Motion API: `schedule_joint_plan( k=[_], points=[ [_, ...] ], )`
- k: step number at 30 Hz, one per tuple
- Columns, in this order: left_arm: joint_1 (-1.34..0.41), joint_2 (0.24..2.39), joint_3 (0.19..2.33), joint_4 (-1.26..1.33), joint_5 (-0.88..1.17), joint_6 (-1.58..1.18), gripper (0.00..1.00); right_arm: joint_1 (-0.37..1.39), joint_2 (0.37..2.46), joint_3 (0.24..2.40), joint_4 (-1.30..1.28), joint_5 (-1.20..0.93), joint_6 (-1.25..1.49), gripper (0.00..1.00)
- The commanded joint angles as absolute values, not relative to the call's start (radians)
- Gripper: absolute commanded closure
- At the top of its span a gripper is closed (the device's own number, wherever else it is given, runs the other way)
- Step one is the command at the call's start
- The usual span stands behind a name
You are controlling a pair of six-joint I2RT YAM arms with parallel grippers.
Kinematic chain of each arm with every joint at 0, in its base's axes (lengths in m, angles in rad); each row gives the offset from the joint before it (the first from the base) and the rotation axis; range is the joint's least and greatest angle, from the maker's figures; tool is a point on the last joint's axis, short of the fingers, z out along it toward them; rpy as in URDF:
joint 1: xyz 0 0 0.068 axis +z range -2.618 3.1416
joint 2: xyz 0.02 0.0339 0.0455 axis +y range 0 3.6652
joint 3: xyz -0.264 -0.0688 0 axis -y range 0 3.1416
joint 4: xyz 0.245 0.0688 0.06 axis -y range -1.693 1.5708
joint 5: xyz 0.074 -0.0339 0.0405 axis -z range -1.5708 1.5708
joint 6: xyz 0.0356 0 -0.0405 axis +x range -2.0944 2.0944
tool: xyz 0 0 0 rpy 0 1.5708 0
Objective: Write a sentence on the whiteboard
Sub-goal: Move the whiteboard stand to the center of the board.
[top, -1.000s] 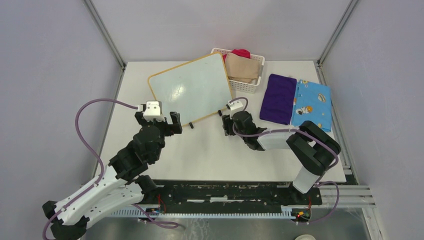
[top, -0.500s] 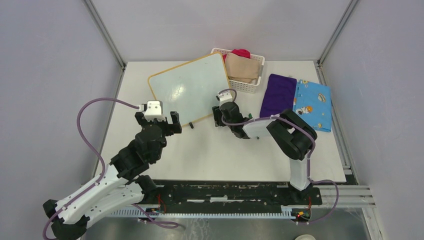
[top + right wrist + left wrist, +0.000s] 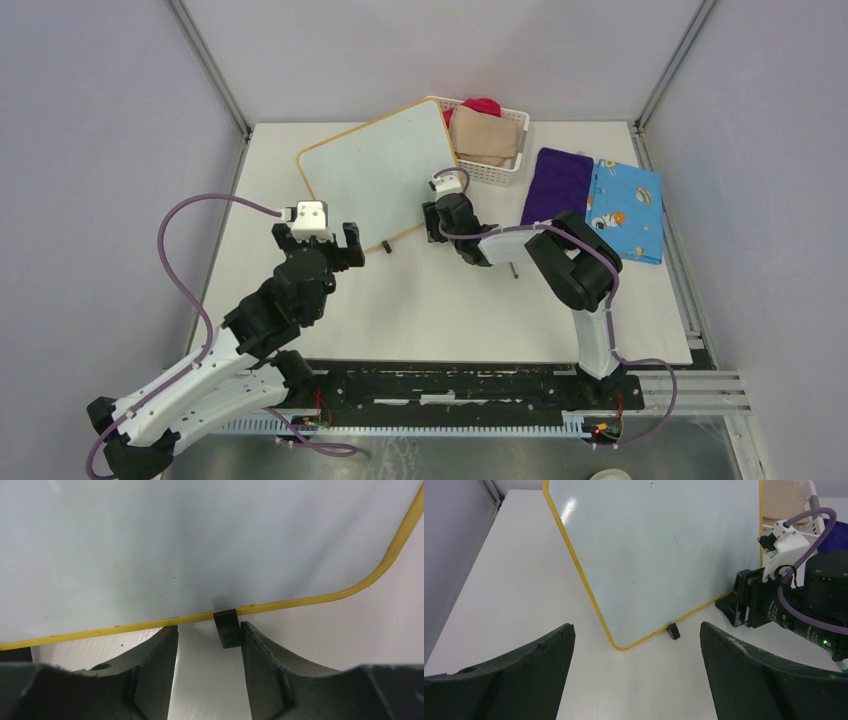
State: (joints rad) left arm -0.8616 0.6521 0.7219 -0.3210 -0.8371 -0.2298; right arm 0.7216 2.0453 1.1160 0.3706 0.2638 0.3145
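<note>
The whiteboard (image 3: 375,172) with its yellow frame stands tilted at the back middle of the table, its face blank; no sentence shows on it. In the right wrist view the board (image 3: 200,540) fills the top. My right gripper (image 3: 432,222) sits at its lower right edge. There my right gripper (image 3: 207,630) is open, with a black foot (image 3: 228,628) between its fingers, against the right one. My left gripper (image 3: 316,240) is wide open just in front of the board's lower left corner. In the left wrist view the gripper (image 3: 636,626) holds nothing; the other foot (image 3: 673,631) shows ahead.
A white slotted basket (image 3: 497,172) with beige and red cloth stands behind the board's right side. A folded purple cloth (image 3: 555,195) and a blue patterned cloth (image 3: 625,208) lie at the right. The right arm stretches across the table's middle right.
My right gripper has swung left and forward to the board's lower right edge, its jaws a little narrower around the foot. The left arm has stayed put.
</note>
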Motion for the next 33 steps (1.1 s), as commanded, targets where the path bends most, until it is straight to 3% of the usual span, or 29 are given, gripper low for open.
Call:
schedule_joint_plan(
  k=[1, 21, 33],
  points=[
    [-0.862, 0.646, 0.741, -0.306, -0.866, -0.195, 0.00, 0.716, 2.071, 1.162, 0.354, 0.267, 0.310, 0.47],
    [-0.862, 0.652, 0.742, -0.302, -0.852, -0.199, 0.00, 0.717, 1.982, 1.002, 0.401, 0.321, 0.305, 0.79],
    [-0.862, 0.637, 0.745, -0.304, -0.845, -0.207, 0.00, 0.731, 1.843, 0.779, 0.390, 0.425, 0.376, 1.00]
  ],
)
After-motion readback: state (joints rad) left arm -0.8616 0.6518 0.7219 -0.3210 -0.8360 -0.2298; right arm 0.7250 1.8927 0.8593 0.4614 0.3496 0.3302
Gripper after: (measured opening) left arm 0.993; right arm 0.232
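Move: The black foot on the near edge of the whiteboard stand, at its right end, sits just off the right hand's tips, about 1 cm ahead and 1 cm to the right at the same height. From this hand the board's middle is some 11 cm ahead and 11 cm left, the other black foot about 11 cm left and 5 cm nearer, and the marker about 14 cm right and 6 cm nearer. From the left hand the right foot lies roughly 18 cm ahead, 21 cm right and 25 cm below. Staying low over the table, the right hand eases about 1 cm to its right while its half-open fingers close and pinch the black foot at the right end of the board's near edge. Keeping that grip, the hand drags the foot to the right and back towards the base, gathering speed to end about 5 cm right and 3.5 cm back of its start, with the wrist nearly unchanged. ##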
